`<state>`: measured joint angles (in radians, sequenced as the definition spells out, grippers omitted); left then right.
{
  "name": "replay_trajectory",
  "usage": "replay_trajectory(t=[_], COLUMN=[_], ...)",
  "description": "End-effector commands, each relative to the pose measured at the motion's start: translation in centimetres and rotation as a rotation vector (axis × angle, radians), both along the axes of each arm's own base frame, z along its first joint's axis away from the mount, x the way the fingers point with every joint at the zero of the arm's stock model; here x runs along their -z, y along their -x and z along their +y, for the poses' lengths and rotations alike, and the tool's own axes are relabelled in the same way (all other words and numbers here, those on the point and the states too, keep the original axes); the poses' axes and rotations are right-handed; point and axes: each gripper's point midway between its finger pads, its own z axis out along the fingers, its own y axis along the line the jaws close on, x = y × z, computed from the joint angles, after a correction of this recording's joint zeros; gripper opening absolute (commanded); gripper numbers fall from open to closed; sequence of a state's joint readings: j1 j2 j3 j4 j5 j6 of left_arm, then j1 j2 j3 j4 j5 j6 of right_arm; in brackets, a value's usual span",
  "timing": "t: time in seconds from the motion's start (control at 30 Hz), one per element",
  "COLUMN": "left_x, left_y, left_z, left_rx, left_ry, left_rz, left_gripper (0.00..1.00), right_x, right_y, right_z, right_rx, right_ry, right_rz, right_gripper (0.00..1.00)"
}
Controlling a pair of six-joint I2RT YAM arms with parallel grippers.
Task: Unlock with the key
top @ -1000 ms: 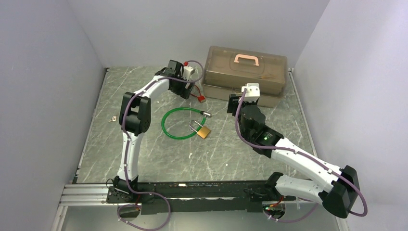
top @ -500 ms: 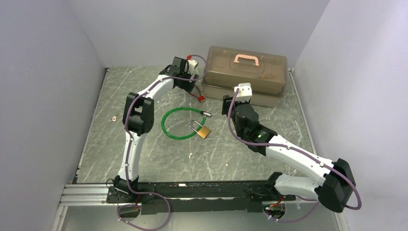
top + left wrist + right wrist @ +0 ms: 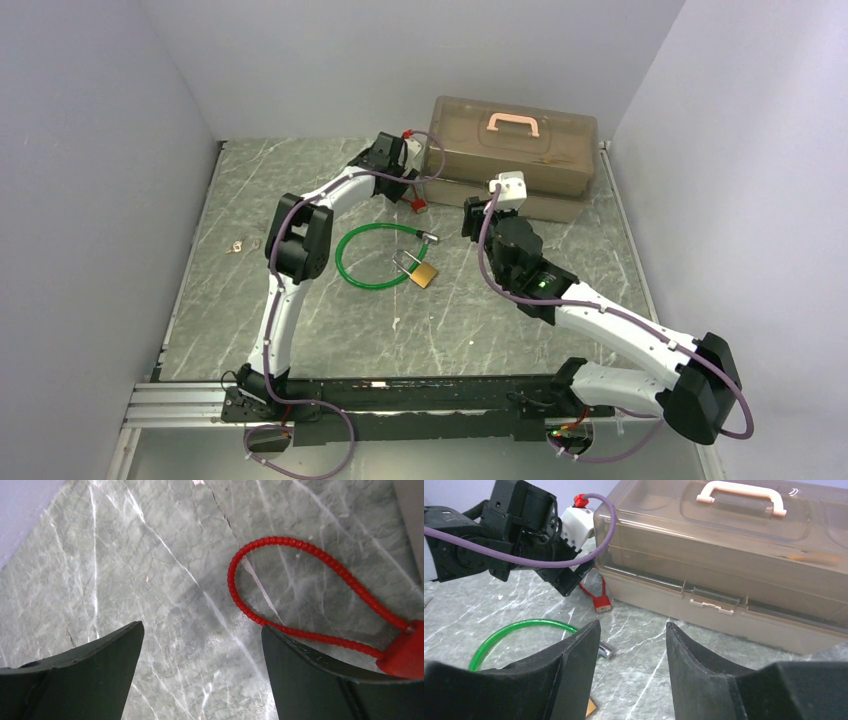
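Observation:
A red lock with a red cord loop is lying on the marble table beside the box. My left gripper hovers open just over it, the cord running under the right finger and the lock's body at the frame's edge. The brass padlock lies mid-table, hooked on a green cable loop. My right gripper is open and holds nothing, well above the table right of the padlock, facing the red lock and the left gripper.
A translucent brown toolbox with a pink handle stands at the back right, close behind both grippers. The cable's metal end lies near the right gripper's left finger. A few small bits lie near the table's left edge. Grey walls enclose the table.
The left arm has shifted slightly toward the toolbox, its gripper still over the red lock's cord. The right gripper shifted left a little and its jaws narrowed.

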<state>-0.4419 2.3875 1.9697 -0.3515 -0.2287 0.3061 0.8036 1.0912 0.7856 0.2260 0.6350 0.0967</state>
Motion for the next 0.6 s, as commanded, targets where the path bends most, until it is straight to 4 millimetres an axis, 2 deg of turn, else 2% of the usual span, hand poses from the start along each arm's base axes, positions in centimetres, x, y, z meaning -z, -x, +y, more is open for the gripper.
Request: replay_trajectory(t=[0.0,0.1,0.23,0.3,0.33,0.43,0.5,0.57], left_x=[-0.2,0.3,2.5,2.9,2.7,0.5,-1.4,-3.2], left_y=[1.9,3.4,5.4,6.4,7.2,8.5,9.2,9.9], left_z=[-1.8,-2.2,-2.4,-2.2,-2.4,-1.1,-0.1,1.0], left_rx=[0.062,0.084,0.112,0.121,0.133,0.121,0.113,0.106], left_ry=[-0.043,-0.058,-0.058,-0.038,0.024,0.217,0.345,0.448], left_rz=[0.004,0.036,0.144,0.199,0.236,0.292,0.326,0.359], left_gripper=[0.94,0.95,0.95,0.94,0.93,0.92,0.92,0.92], right_x=[-1.9,-2.0,-2.1,-2.0,-1.9,-1.3,-0.5,0.6], right_y=[0.4,0.7,0.9,0.9,0.9,0.4,-0.3,-1.3], right_z=[-0.2,-0.2,-0.4,-0.3,-0.2,0.5,1.4,3.0], right_rx=[-0.019,-0.030,-0.033,-0.040,-0.040,-0.046,-0.064,-0.111], right_ry=[-0.051,-0.055,-0.058,-0.051,-0.047,-0.030,-0.021,-0.008], right_rz=[-0.053,-0.059,-0.063,-0.056,-0.053,-0.030,-0.007,0.038], right_gripper=[0.53,0.52,0.50,0.49,0.49,0.48,0.49,0.54])
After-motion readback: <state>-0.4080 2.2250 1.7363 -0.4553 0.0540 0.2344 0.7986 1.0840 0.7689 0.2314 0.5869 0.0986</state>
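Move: The green cable lock's ring centres about 21 cm back and 2 cm left of the left hand, some 4 cm below it. The red cable lock's body is roughly 6 cm back and 8 cm to the hand's right; the brass padlock lies about 24 cm back and 6 cm right, and the toolbox stands 5 cm ahead and 27 cm right. From the right hand the green ring is about 5 cm ahead, 13 cm left and 26 cm below. No new grip or touch on a lock can be seen. The left hand leaves the space beside the toolbox and draws back about 7.5 cm, slowly then fast, past the red cable lock and towards the green ring, sinking slightly. Its fingers stay wide open, and late on the wrist tips them some 15 degrees further down. ##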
